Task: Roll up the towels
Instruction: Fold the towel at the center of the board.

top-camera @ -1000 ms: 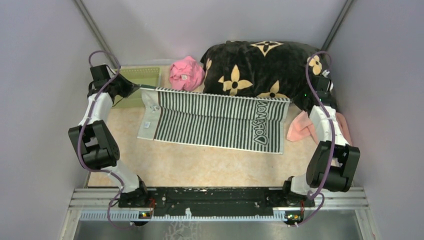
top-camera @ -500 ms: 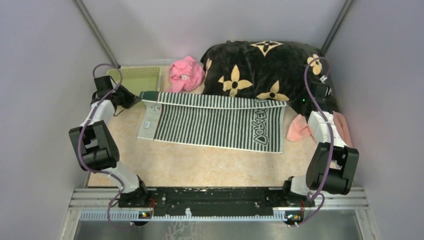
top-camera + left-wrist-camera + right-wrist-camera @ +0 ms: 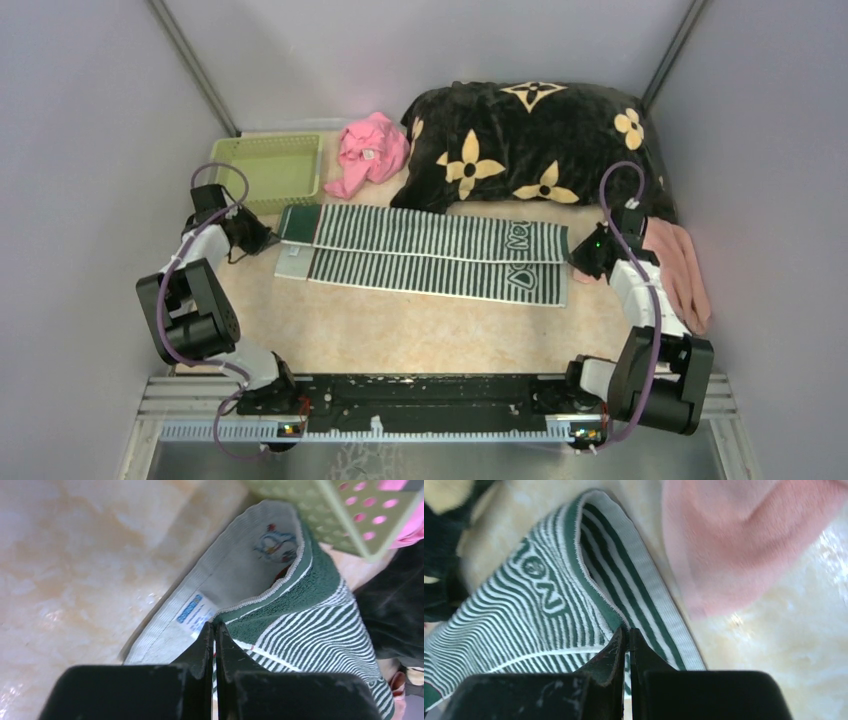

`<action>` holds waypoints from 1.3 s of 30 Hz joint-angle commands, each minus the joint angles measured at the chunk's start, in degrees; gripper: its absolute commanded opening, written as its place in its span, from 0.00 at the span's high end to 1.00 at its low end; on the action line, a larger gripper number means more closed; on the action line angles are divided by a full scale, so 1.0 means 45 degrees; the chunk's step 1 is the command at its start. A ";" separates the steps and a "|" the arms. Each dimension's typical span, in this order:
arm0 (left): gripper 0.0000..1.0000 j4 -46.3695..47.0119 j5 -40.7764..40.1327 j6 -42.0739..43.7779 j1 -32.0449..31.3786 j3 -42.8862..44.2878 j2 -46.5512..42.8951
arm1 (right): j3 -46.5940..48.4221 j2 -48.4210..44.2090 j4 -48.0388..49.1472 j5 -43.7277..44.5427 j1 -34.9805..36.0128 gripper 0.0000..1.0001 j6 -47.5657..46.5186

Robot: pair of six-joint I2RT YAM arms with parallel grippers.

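The dark green towel with white stripes (image 3: 425, 250) lies lengthwise across the table, its far half folded toward the near half. My left gripper (image 3: 262, 238) is shut on the towel's left end; in the left wrist view (image 3: 214, 630) its jaws pinch the folded green edge (image 3: 310, 600) above the pale underside. My right gripper (image 3: 578, 256) is shut on the right end; in the right wrist view (image 3: 626, 635) its jaws pinch the striped edge (image 3: 574, 590). The salmon-pink towel (image 3: 680, 270) lies at the right, also in the right wrist view (image 3: 744, 540).
The black blanket with tan flowers (image 3: 530, 140) lies at the back. A crumpled pink cloth (image 3: 368, 150) sits beside it. A green perforated basket (image 3: 265, 168) stands at the back left, its corner in the left wrist view (image 3: 350, 515).
Both grippers have carried the towel's far edge toward the near side and down, folding the towel roughly in half lengthwise. The basket is now uncovered.
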 commanded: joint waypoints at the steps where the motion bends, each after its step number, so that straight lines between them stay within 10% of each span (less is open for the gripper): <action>1: 1.00 -0.0434 -0.0431 0.0620 0.0329 -0.0498 -0.0289 | -0.0465 -0.0714 -0.0654 0.0440 -0.0148 1.00 -0.0389; 39: 1.00 -0.1563 -0.1470 0.1052 0.1012 -0.1132 -0.1145 | -0.0689 -0.2632 -0.3571 0.2897 -0.0164 1.00 -0.0185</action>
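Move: The left hand, pinching one corner of the striped towel's upper layer, has the lower layer's near left corner about 9 cm back, straight behind, and 7 cm below; the green basket's middle is some 16 cm ahead and 2 cm left. For the right hand, the near right corner lies about 12 cm back, 1 cm left and 7 cm down, while the salmon towel's middle is roughly 20 cm right and 2 cm back. Still pinching the two corners of the upper layer, both hands draw that edge back over the lower layer towards its near edge while lowering it: the left about 7 cm back, the right about 9 cm, each some 5 cm down with a brief slight rise midway. The fingers stay shut and tip down 10 to 15 degrees. ##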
